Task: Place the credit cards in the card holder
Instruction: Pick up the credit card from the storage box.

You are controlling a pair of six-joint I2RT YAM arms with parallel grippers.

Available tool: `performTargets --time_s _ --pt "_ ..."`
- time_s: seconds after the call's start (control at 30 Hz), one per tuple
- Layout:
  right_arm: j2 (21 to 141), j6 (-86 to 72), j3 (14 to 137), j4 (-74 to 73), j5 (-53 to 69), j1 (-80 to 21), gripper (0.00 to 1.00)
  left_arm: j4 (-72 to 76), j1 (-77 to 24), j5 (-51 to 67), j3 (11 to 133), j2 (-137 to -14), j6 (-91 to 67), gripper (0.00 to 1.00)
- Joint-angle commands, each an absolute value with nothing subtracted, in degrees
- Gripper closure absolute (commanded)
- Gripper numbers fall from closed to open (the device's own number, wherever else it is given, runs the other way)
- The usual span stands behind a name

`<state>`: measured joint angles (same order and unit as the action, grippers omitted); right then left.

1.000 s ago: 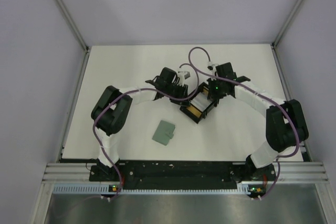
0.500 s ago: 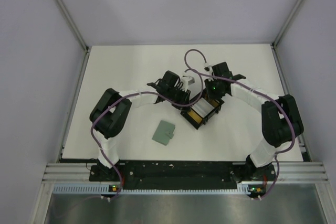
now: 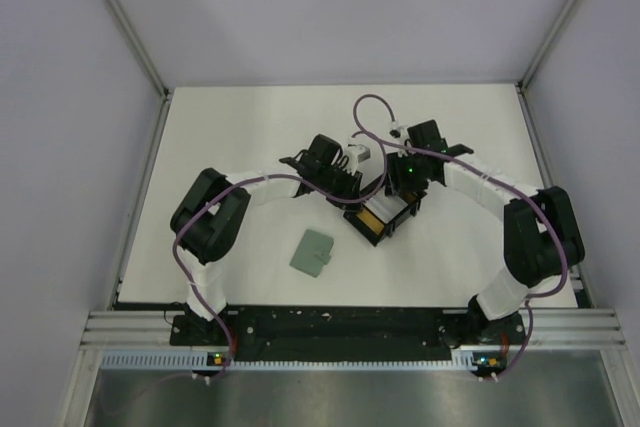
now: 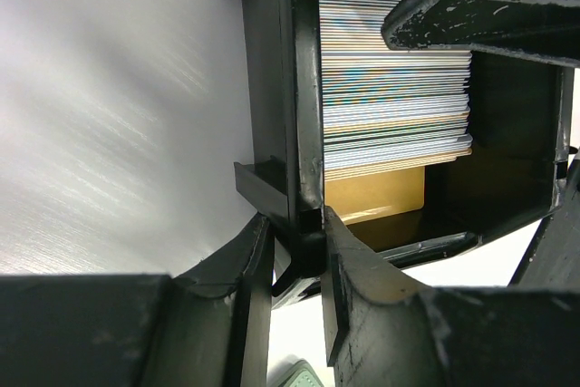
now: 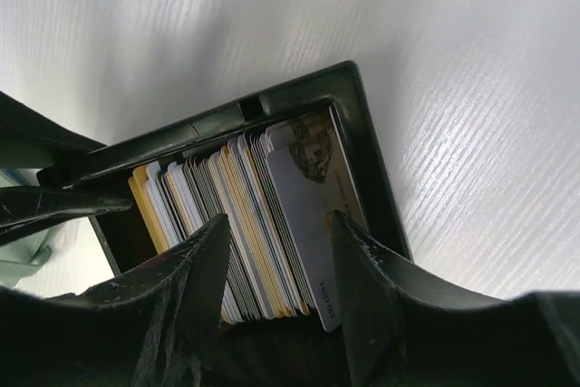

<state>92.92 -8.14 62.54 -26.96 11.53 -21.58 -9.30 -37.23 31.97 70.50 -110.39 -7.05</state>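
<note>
The credit cards (image 5: 272,210) stand on edge as a dense stack inside a black box (image 3: 383,217); they look white, grey and yellow-orange, and a pale grey one faces the box wall. My right gripper (image 5: 279,256) is open, its two fingers straddling the stack from above. My left gripper (image 4: 299,256) is shut on the box's side wall (image 4: 304,133), with the card stack (image 4: 394,88) just beyond it. The sage-green card holder (image 3: 313,253) lies closed and flat on the table, to the front left of the box and apart from both grippers.
The box sits mid-table on a white surface (image 3: 230,137). Both arms meet over it, with purple cables looping above. Grey walls enclose the table on three sides. My right gripper's finger (image 4: 489,6) crosses the top of the left wrist view.
My right gripper has opened and moved a little left and down over the cards in the box. The left gripper has kept hold of the box wall, shifting slightly.
</note>
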Motion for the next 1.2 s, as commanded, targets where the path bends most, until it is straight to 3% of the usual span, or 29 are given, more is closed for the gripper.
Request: performTargets --time_s 0.0,0.17,0.27,0.6,0.77,1.17 --pt "92.4 -6.7 62.2 -26.7 12.1 -21.2 0.51 -9.4 -37.4 35.2 71.4 -106.8 -6.7 0.92" --pt "94.5 -6.5 62.7 -27.1 9.9 -21.2 0.57 -9.2 -37.3 35.6 71.5 -106.8 -6.9 0.92" --pt "94.8 -6.9 63.0 -27.1 10.5 -21.2 0.74 -9.1 -37.4 35.6 71.5 -106.8 -6.9 0.92" --pt "91.7 -7.6 63.1 -27.2 13.0 -20.5 0.92 -9.7 -37.2 34.7 71.5 -106.8 -6.4 0.92" --pt "91.7 -7.7 63.5 -27.2 13.4 -19.9 0.96 -10.1 -37.2 34.4 71.5 -106.7 -6.0 0.92" --pt "94.8 -7.2 65.1 -27.9 0.3 -21.1 0.97 -10.6 -37.3 35.1 71.4 -105.2 -6.0 0.92"
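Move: The end card at the box's far-right end stands almost under the half-open right fingers, its middle about 1 cm ahead, 1 cm right and 2 cm below. From this hand, the middle of the card stack is about 2 cm back and 2 cm left, the box's end wall some 2 cm ahead and 3 cm right. From the left hand, already pinching the box's rim, that end card is about 6 cm ahead and 12 cm right. The right hand dips about 1 cm between the stack and the box's far-right end wall while its fingers close from half open to nearly shut, pinching the end card near its upper edge. It then eases back up that centimetre and, keeping the pinch, draws some 1.5 cm to the right and forward, away from the stack and towards the end wall, while the left hand stays put and keeps its hold on the rim. ##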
